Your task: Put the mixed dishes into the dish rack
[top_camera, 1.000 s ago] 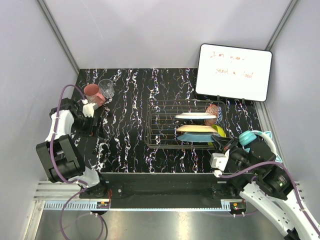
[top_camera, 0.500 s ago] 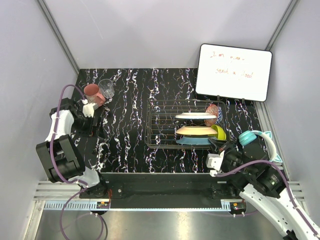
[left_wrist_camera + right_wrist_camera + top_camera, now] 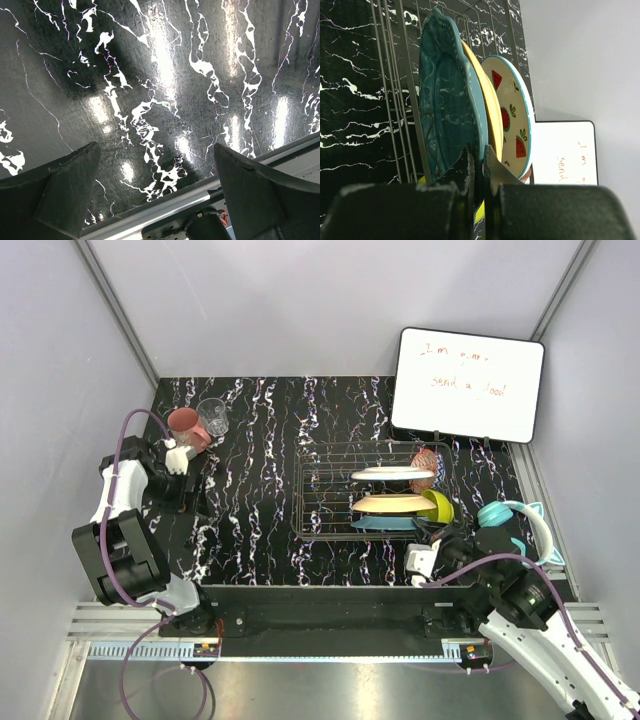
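Observation:
The dish rack [image 3: 325, 502] holds three plates on edge: the white watermelon plate [image 3: 392, 473], the peach plate [image 3: 393, 503] and the teal plate [image 3: 385, 524]. The lime-green bowl [image 3: 441, 506] and the red-white patterned bowl [image 3: 427, 460] sit at its right end. My right gripper [image 3: 438, 537] is shut just off the rack's near right corner. In the right wrist view its tips [image 3: 480, 152] hold the teal plate [image 3: 447, 100] by its rim. The pink mug [image 3: 183, 425] and the clear glass [image 3: 212, 416] stand far left. Near them my left gripper [image 3: 188, 490] hangs open; in the left wrist view, the gripper [image 3: 156, 150] frames bare tabletop.
A whiteboard [image 3: 467, 385] with red writing leans at the back right. Small teal curved objects [image 3: 500, 512] lie by the right arm. The metal front rail [image 3: 200, 200] runs just under my left gripper. Grey walls close in both sides.
My right arm has come down a little at the rack. The rack and its plates have shifted slightly right. The left arm has not moved.

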Tool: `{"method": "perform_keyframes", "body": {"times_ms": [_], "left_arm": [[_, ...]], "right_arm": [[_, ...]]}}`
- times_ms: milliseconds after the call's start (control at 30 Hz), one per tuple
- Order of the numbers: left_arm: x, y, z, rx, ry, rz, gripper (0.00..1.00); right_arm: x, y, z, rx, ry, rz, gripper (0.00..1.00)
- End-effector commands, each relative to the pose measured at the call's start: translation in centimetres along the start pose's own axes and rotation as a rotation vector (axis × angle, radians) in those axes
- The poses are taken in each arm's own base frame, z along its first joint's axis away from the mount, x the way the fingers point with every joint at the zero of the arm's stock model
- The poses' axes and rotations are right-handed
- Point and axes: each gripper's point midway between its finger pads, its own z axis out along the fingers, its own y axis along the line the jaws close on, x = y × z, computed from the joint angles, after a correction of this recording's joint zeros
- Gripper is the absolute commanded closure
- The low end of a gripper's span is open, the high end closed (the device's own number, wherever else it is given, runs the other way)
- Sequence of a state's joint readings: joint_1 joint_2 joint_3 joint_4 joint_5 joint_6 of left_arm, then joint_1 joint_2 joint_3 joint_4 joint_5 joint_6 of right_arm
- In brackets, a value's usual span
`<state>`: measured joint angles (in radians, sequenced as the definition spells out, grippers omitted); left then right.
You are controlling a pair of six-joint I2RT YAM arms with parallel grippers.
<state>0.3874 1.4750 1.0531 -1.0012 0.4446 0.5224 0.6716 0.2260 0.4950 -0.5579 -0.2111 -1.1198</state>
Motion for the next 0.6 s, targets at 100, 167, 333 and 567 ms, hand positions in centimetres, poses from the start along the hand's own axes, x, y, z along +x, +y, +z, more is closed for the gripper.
{"method": "perform_keyframes", "body": {"times_ms": [100, 167, 333, 567], "left_arm": [[-1.1, -0.6, -0.3, 0.028, -0.041, 0.013, 0.01], [-1.3, -0.7, -0.5, 0.032, -0.050, 0.009, 0.01], [-2.4, -1.0, -1.3, 0.037, -0.083, 0.013, 0.01], [-5.2, -3.3, -3.3, 0.095, -0.155, 0.008, 0.01]], "right_arm": [[-0.6, -2.1, 0.3, 0.075, -0.009, 0.060, 0.89], [-0.5, -2.0, 0.3, 0.072, -0.002, 0.081, 0.78], [-0.5, -2.0, -0.1, 0.066, 0.015, 0.112, 0.50], [-1.9, -3.7, -2.1, 0.109, -0.007, 0.159, 0.00]]}}
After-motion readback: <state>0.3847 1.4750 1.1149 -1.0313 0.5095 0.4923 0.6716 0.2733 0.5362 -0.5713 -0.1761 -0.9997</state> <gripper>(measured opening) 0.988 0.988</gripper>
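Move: The right gripper holds the teal plate by its near-right edge: the plate's middle lies about 8 cm left, 2 cm ahead and 4 cm below. The peach plate stands about 5 cm ahead and 8 left, the watermelon plate 12 ahead and 7 left, the green bowl 5 ahead, 2 right and 7 below. From the left gripper, the pink mug is some 15 cm ahead and 1 left, slightly below; the clear glass is 18 ahead and 4 right. Let go of the teal plate in the rack's near slot: ease the right gripper about 1 cm down while the fingers begin to part, then open them fully as it rises back that centimetre, rolling the wrist a few degrees. Near the end, start the empty left gripper about 2 cm up and 1 cm forward towards the pink mug, fingers kept open. ##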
